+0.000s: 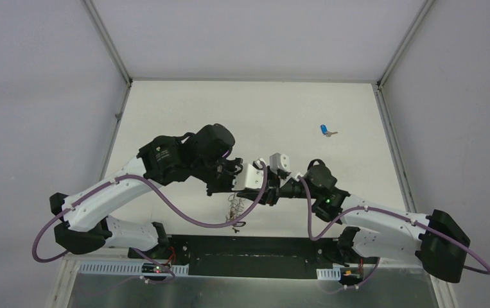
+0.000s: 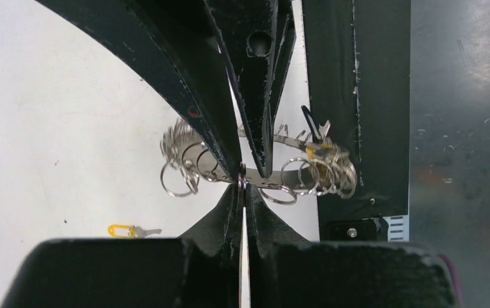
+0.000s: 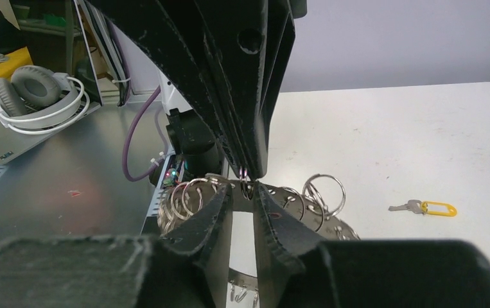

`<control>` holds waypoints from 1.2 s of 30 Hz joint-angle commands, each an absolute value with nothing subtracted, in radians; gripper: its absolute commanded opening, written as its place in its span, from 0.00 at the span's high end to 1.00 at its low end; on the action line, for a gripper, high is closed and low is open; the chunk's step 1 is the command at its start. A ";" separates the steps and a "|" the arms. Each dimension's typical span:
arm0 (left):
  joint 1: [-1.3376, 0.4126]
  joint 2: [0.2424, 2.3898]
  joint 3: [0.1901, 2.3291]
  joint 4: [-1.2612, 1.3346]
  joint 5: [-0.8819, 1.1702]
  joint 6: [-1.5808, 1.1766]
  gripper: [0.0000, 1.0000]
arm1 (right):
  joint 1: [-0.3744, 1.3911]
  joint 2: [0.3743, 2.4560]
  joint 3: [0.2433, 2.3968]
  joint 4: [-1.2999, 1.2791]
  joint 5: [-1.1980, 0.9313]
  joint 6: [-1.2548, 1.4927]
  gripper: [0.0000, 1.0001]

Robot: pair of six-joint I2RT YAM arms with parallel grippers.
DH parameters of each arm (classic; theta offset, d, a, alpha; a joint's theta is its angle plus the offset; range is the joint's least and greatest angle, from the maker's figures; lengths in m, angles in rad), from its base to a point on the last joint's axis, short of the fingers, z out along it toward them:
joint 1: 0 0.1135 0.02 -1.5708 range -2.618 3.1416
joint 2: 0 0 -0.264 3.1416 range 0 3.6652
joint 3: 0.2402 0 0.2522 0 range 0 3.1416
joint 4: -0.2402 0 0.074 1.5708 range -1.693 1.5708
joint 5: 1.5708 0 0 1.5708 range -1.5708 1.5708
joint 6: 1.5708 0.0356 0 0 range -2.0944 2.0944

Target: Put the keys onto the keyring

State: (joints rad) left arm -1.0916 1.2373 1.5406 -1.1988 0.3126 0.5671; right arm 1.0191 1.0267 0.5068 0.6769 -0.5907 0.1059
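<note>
The keyring (image 2: pixel 306 168), a metal band strung with many small split rings, hangs above the table between my two grippers. It also shows in the overhead view as keyring (image 1: pixel 234 208) and from the right wrist as keyring (image 3: pixel 322 196). My left gripper (image 2: pixel 243 184) is shut on one small ring of it. My right gripper (image 3: pixel 248 188) faces the left one, and its fingers stand a narrow gap apart on either side of that same small ring. A yellow-headed key (image 2: pixel 127 230) lies flat on the table, seen also as the yellow-headed key (image 3: pixel 429 208). A blue-headed key (image 1: pixel 326 131) lies far off at the back right.
The black base plate (image 2: pixel 383 96) and the metal front ledge (image 2: pixel 467 128) lie just in front of the hanging ring. White headphones (image 3: pixel 35 97) rest on a shelf off the table. Purple cables (image 1: pixel 184 212) loop under both arms.
</note>
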 commanded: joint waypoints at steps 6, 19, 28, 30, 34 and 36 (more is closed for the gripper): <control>-1.090 1.226 1.571 -1.150 0.365 0.542 1.00 | 1.023 1.034 0.563 0.749 -0.607 0.117 0.98; -1.089 1.018 1.364 -0.936 0.276 0.369 0.63 | 1.023 0.997 0.534 0.744 -0.610 0.108 1.00; -1.088 0.690 1.024 -0.562 0.272 0.184 0.59 | 1.023 0.958 0.523 0.730 -0.630 0.102 1.00; -1.088 0.660 0.981 -0.497 0.256 0.148 0.60 | 1.023 0.955 0.520 0.729 -0.635 0.102 1.00; -1.088 0.651 0.918 -0.395 0.272 0.088 0.62 | 1.023 0.948 0.517 0.727 -0.635 0.103 1.00; -1.088 0.660 0.900 -0.352 0.290 0.074 0.65 | 1.023 0.945 0.517 0.722 -0.634 0.104 1.00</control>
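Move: The keyring's small wire ring is right at the left fingertips, pinched there, and also sits between the right fingertips, which are still slightly apart, so it is within a centimetre of both hand points. The keyring's flat metal loop hangs about 6 cm below and 1 cm back of the hands. The yellow-tagged key lies on the table roughly 22 cm ahead, 15 cm to the left and some 25 cm below the hands. Shut the right fingers on the wire ring while the left still holds it, and only then open the left to nearly half. Draw the left gripper off leftwards, up and back, about 3 cm, tilting its fingers up some 35 degrees until they point nearly level to the right, then let it ease back right a little. Keep the right pinch and raise it about 1.5 cm. ##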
